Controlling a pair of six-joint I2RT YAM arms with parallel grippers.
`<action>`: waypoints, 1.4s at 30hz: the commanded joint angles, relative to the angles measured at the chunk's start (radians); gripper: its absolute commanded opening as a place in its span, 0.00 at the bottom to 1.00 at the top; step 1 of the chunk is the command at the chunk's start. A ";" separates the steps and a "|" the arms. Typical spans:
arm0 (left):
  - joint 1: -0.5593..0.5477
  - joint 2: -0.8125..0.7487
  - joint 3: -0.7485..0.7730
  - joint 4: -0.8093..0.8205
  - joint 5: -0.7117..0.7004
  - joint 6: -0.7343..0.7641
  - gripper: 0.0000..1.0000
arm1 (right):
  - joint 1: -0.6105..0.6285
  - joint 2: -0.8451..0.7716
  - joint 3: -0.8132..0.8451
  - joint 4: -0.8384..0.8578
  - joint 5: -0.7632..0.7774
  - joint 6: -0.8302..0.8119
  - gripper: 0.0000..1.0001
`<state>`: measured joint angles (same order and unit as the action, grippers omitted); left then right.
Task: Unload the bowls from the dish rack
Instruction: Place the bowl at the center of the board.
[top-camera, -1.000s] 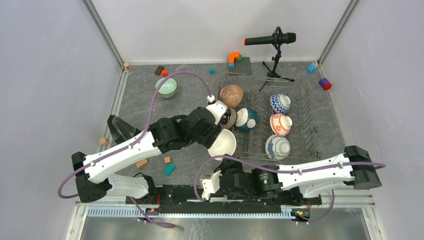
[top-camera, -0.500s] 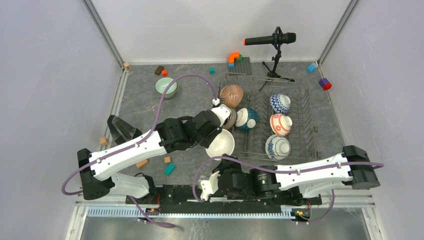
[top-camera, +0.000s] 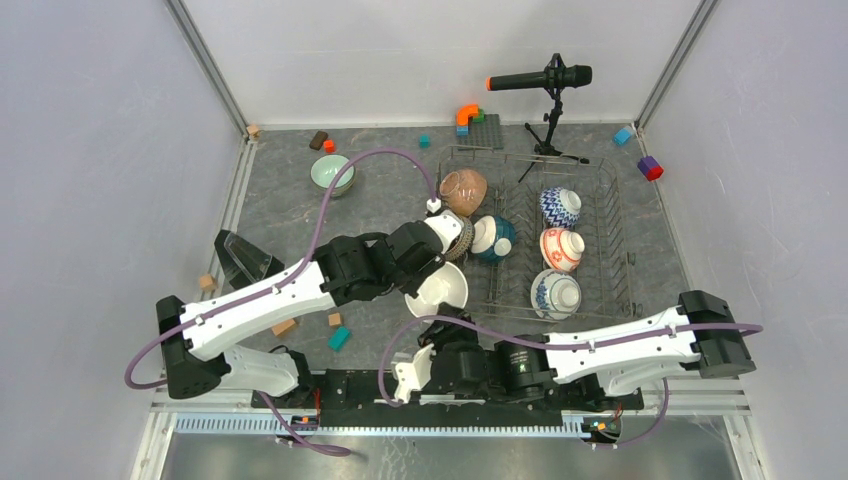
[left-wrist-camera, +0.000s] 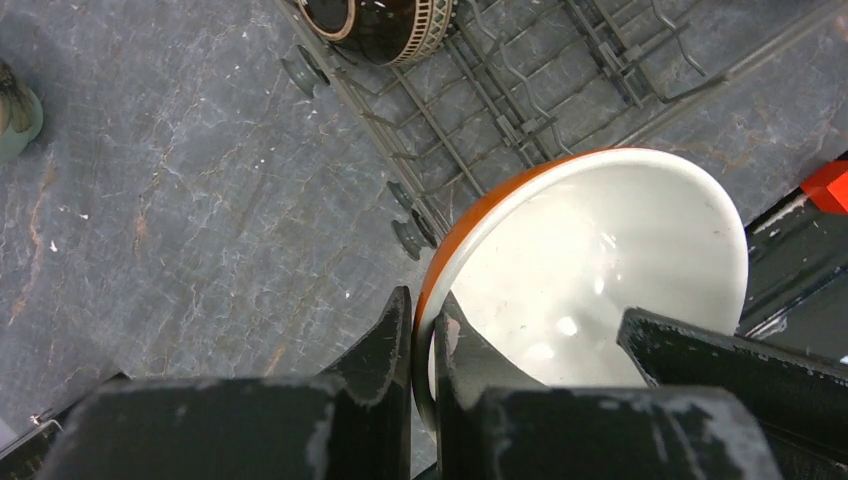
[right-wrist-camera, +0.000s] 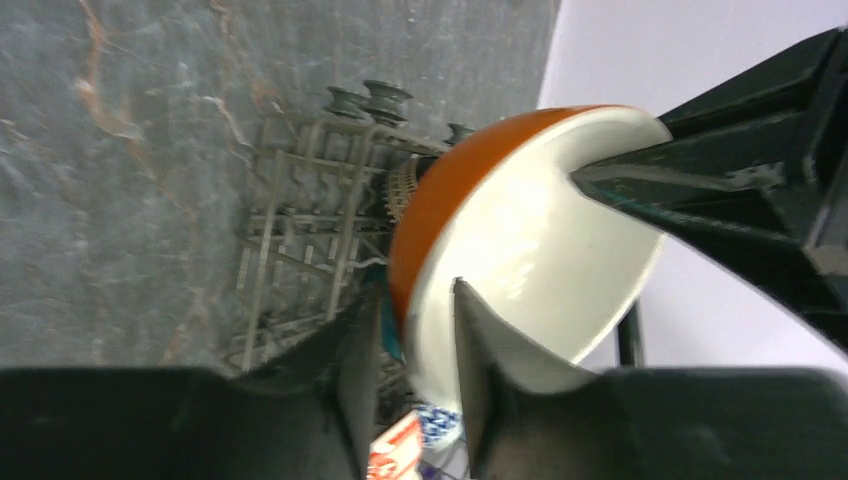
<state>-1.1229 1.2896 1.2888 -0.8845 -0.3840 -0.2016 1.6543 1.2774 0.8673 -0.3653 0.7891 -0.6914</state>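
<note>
An orange bowl with a white inside hangs tilted off the near left corner of the dish rack, between both arms. My left gripper is shut on its rim, one finger inside and one outside the orange bowl. From below, my right gripper straddles the opposite rim of that bowl, open with a small gap showing. In the rack stand a brown speckled bowl, a dark striped bowl, a teal bowl and three patterned bowls. A pale green bowl sits on the table.
A microphone on a tripod stands behind the rack. A grey studded plate with an orange piece lies at the back. Small toy blocks, such as a teal one, are scattered over the grey table.
My left gripper has closed onto the orange bowl's rim. The right gripper's jaws have loosened around the opposite rim. The bowl has shifted slightly towards the near left.
</note>
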 joint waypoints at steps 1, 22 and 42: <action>-0.007 -0.010 0.029 0.016 0.034 -0.002 0.02 | -0.001 -0.005 0.060 0.048 0.071 0.036 0.53; 0.278 -0.174 0.028 0.141 -0.018 -0.165 0.02 | 0.021 -0.439 0.026 0.402 -0.166 0.326 0.98; 0.808 -0.254 -0.411 0.322 -0.023 -0.692 0.02 | -0.748 -0.453 -0.218 0.526 -0.519 1.042 0.98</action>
<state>-0.3565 1.0637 0.8989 -0.6632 -0.3614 -0.7143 0.9634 0.8845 0.7143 0.0593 0.3809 0.1905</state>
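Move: The left hand already pinches the orange bowl's rim; the open board spot it is bound for lies about 16 cm left, 10 cm ahead and 19 cm below. The stacked green bowls stand some 14 cm beyond that spot and 4 cm left of it. From the right hand, at the same bowl's rim, the dark bowl in the rack is roughly 15 cm ahead, 5 cm right and 11 cm lower, with the teal bowl 10 cm to its right, level with it. The right hand opens wide and comes free of the orange bowl's rim, draws up and slightly back, then swings forward and to the right over the rack, sinking again at the end while it rolls nearly a quarter turn, left side rising, until its fingers point almost level. Keeping its pinch on the rim, the left hand waits briefly, then carries the bowl in an arc about 19 cm left and half as far forward, first up some 6 cm and then down past its starting height, turning about 60 degrees counter-clockwise, towards the open board left of the rack. ##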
